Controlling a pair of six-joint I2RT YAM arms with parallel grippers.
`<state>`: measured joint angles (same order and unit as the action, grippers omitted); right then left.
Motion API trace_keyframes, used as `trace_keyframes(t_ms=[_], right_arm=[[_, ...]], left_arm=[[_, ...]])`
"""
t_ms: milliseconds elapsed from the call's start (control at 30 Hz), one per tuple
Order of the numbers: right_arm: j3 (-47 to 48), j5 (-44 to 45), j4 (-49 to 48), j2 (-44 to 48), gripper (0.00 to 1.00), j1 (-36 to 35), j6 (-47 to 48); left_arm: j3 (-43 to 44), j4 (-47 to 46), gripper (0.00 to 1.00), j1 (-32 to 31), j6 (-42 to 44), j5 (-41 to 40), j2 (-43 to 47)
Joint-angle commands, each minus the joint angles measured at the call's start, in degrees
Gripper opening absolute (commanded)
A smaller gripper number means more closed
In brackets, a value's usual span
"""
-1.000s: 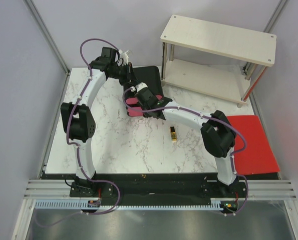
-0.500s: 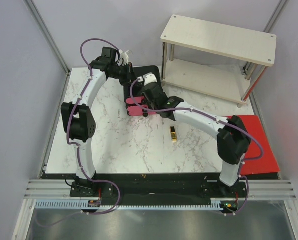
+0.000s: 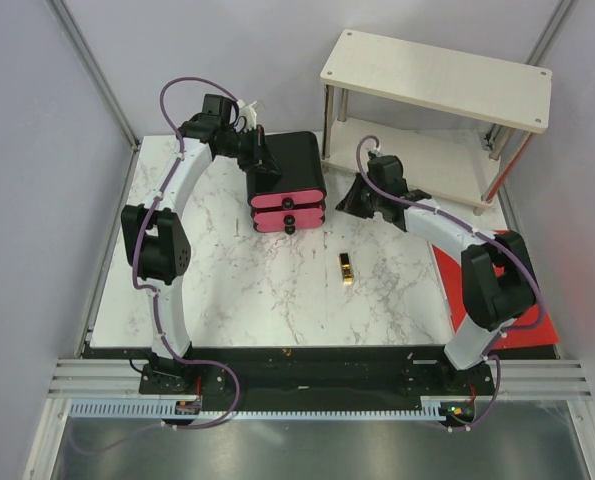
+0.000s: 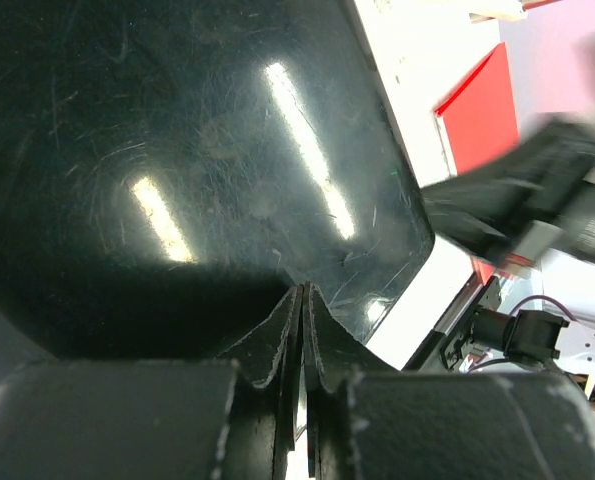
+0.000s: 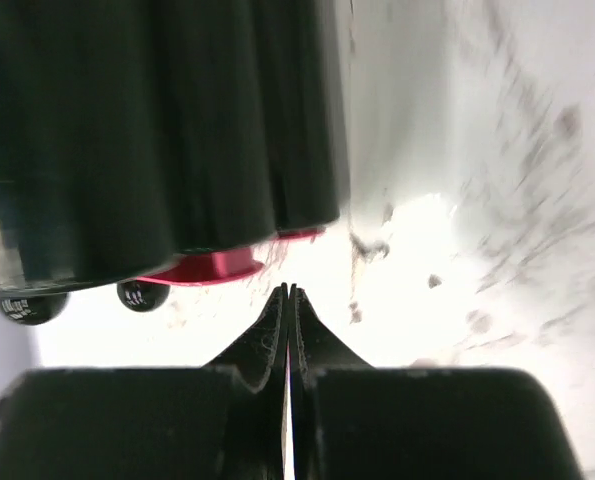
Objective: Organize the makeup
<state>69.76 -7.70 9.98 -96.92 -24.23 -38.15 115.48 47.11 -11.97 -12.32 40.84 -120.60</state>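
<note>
A gold-black tube lies on the marble table in front of the black box with pink drawers. The other makeup is out of view. My left gripper is shut and empty, its tips resting on the box's glossy black top near its left edge. My right gripper is shut and empty. It hovers low over the table just right of the box. The right wrist view shows the pink drawer edge and black knobs at upper left.
A two-level wooden shelf stands at the back right, close behind the right arm. A red mat lies at the table's right edge. Grey walls close in the left and back sides.
My right gripper has drawn back from the box's drawer front and swung right, towards the shelf. The pink drawer fronts now show uncovered. The left arm has stayed on the box.
</note>
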Motion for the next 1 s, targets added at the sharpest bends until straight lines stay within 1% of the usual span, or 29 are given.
trace_keyframes(t_ms=[0, 33, 167, 300, 433, 567, 767, 900, 967], right_arm=[[-4.98, -19.09, -15.94, -2.74, 0.00, 0.23, -18.00], [-5.68, -19.80, -18.74, -3.18, 0.00, 0.23, -18.88], [-4.63, -23.66, -20.08, -6.86, 0.00, 0.23, -20.82], [-4.98, -26.30, -24.82, -9.50, 0.00, 0.23, -23.63], [-5.25, -25.61, -26.94, -11.70, 0.00, 0.15, -25.22], [-4.37, -22.89, -27.73, -13.29, 0.00, 0.24, -25.30], [-0.42, -20.95, -28.87, -16.63, 0.00, 0.24, -26.80], [0.11, -19.72, -28.96, -16.54, 0.00, 0.23, -27.42], [0.38, -20.50, -28.88, -17.16, 0.00, 0.23, -27.94]], left_arm=[[-5.62, 13.36, 0.09, -0.16, 5.90, -13.86, -7.46], [-5.62, 13.44, 0.09, -0.16, 5.90, -13.86, -7.29], [-5.79, 13.44, 0.09, -0.16, 5.72, -13.86, -7.11], [-5.71, 13.36, 0.09, -0.16, 5.72, -14.03, -7.11], [-5.71, 13.36, 0.09, -0.25, 5.72, -14.03, -7.20], [-5.62, 13.44, 0.09, -0.16, 5.64, -14.03, -7.11], [-5.53, 13.44, 0.09, -0.25, 5.72, -14.03, -6.85], [-5.97, 13.44, 0.09, -0.16, 5.72, -14.03, -6.41], [-5.88, 13.44, 0.09, -0.25, 5.72, -14.29, -6.41]])
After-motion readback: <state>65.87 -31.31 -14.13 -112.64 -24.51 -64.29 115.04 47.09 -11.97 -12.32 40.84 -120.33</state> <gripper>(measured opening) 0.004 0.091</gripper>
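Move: The middle drawer's front is about 13 cm to the right gripper's left, level with it fore and aft, and some 6 cm lower. The top drawer's front sits 5 cm above that one and the lower drawer's front 5 cm beneath it. The gold palette lies on the table about 13 cm back and 2 cm right of the gripper. From the left gripper, the middle drawer's front is roughly 8 cm back, 3 cm right and 9 cm down. Swing the closed right gripper about 8 cm left and 5 cm down, drawing back a little first to come round the organizer's front right corner, then ease it forward a centimetre or two so the fingertips press the right part of the middle drawer's front. Roll the wrist some 35 degrees so the fingers point more to the left. Keep the left gripper still on the organizer's top. ##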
